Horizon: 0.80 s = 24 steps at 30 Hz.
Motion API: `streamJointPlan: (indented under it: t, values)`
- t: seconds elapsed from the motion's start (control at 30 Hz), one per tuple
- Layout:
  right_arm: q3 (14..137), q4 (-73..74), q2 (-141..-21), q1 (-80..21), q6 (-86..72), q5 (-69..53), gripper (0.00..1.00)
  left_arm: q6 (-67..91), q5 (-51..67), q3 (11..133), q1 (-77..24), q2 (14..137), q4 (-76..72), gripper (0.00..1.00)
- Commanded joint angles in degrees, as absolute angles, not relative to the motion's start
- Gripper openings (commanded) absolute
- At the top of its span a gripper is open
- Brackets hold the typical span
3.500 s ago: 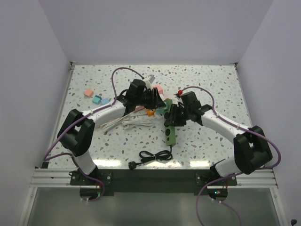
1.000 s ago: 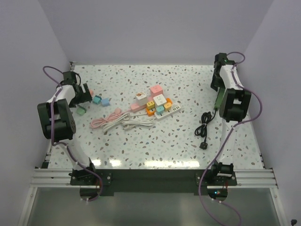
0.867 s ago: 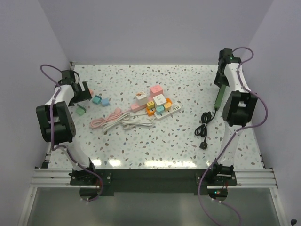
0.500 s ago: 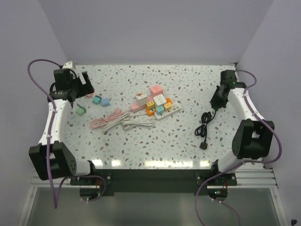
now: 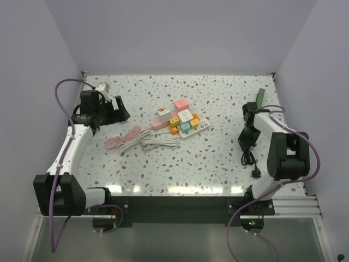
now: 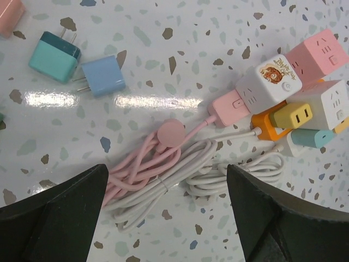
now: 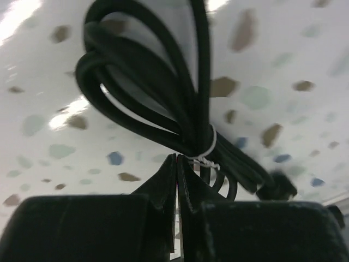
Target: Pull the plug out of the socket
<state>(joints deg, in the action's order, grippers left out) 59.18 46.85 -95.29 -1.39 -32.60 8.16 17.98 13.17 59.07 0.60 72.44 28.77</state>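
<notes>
Several coloured cube adapters (image 5: 181, 116) sit plugged together beside a white socket strip (image 5: 195, 130) at mid-table; which one is the plug I cannot tell. In the left wrist view a pink socket (image 6: 226, 107), a white stickered cube (image 6: 268, 82) and a yellow plug (image 6: 293, 115) in an orange socket (image 6: 266, 127) show. My left gripper (image 5: 120, 112) (image 6: 169, 218) hovers open over the coiled pink and white cables (image 6: 163, 166). My right gripper (image 5: 244, 143) (image 7: 178, 162) is shut, its tips against a tied black cable (image 7: 158, 93) with nothing between them.
A green socket strip (image 5: 260, 97) leans at the right wall. The black cable (image 5: 250, 160) ends in a black plug (image 5: 256, 174) near the right front. Loose teal (image 6: 54, 55) and blue (image 6: 103, 75) adapters lie left of the cluster.
My left arm swung from the far left corner toward the cables, gripper open. My right arm dropped toward the black cable and its gripper shut. The cable slid nearer; the green strip moved back.
</notes>
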Motion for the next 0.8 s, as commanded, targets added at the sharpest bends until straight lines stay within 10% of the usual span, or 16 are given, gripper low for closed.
streamJointPlan:
  t: [0.0, 0.27, 0.5, 0.57, 0.77]
  values:
    - [60.38, 56.07, -90.45, 3.33, -40.41, 29.07, 0.03, 18.72, 14.77, 58.71, 0.53, 70.40, 27.33, 0.95]
    - [67.14, 57.57, -97.91, 11.43, -41.48, 28.32, 0.06, 18.98, 17.05, 57.22, -1.14, 70.14, 26.81, 0.95]
    - [63.62, 42.26, -80.00, 3.72, -31.21, -5.36, 0.00, 16.62, 23.30, 60.72, -5.88, 71.10, 25.84, 0.99]
    - [65.39, 41.85, -78.76, -2.16, -30.85, -8.06, 0.25, 16.00, 23.03, 63.44, -10.25, 73.37, 25.58, 1.00]
    - [68.63, 36.57, -85.85, -10.18, -31.11, -17.05, 0.50, 16.43, 20.31, 67.76, -17.13, 79.97, 24.09, 1.00]
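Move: The black cable bundle lies right at the right fingertips, some 1 cm back, 1 cm right and 2 cm below; its plug is about 11 cm back and 3 cm right. The white socket strip is some 24 cm left, 9 cm ahead of the right hand. From the left hand this strip lies 34 cm right, 2 cm ahead and 16 cm below, with the tiger cube 19 cm right and 7 cm ahead, the pink cable plug 16 cm right and 4 cm ahead. With its shut fingertips low against the black cable bundle, the right hand sweeps to the right about 10 cm, pushing it aside, then turns back: leftward some 20 cm, rising and reaching forward towards the socket strip, fingers tilting forward and opening about halfway. The left hand, wide open, swings right about 12 cm towards the plug cluster, turning some 20 degrees clockwise. ##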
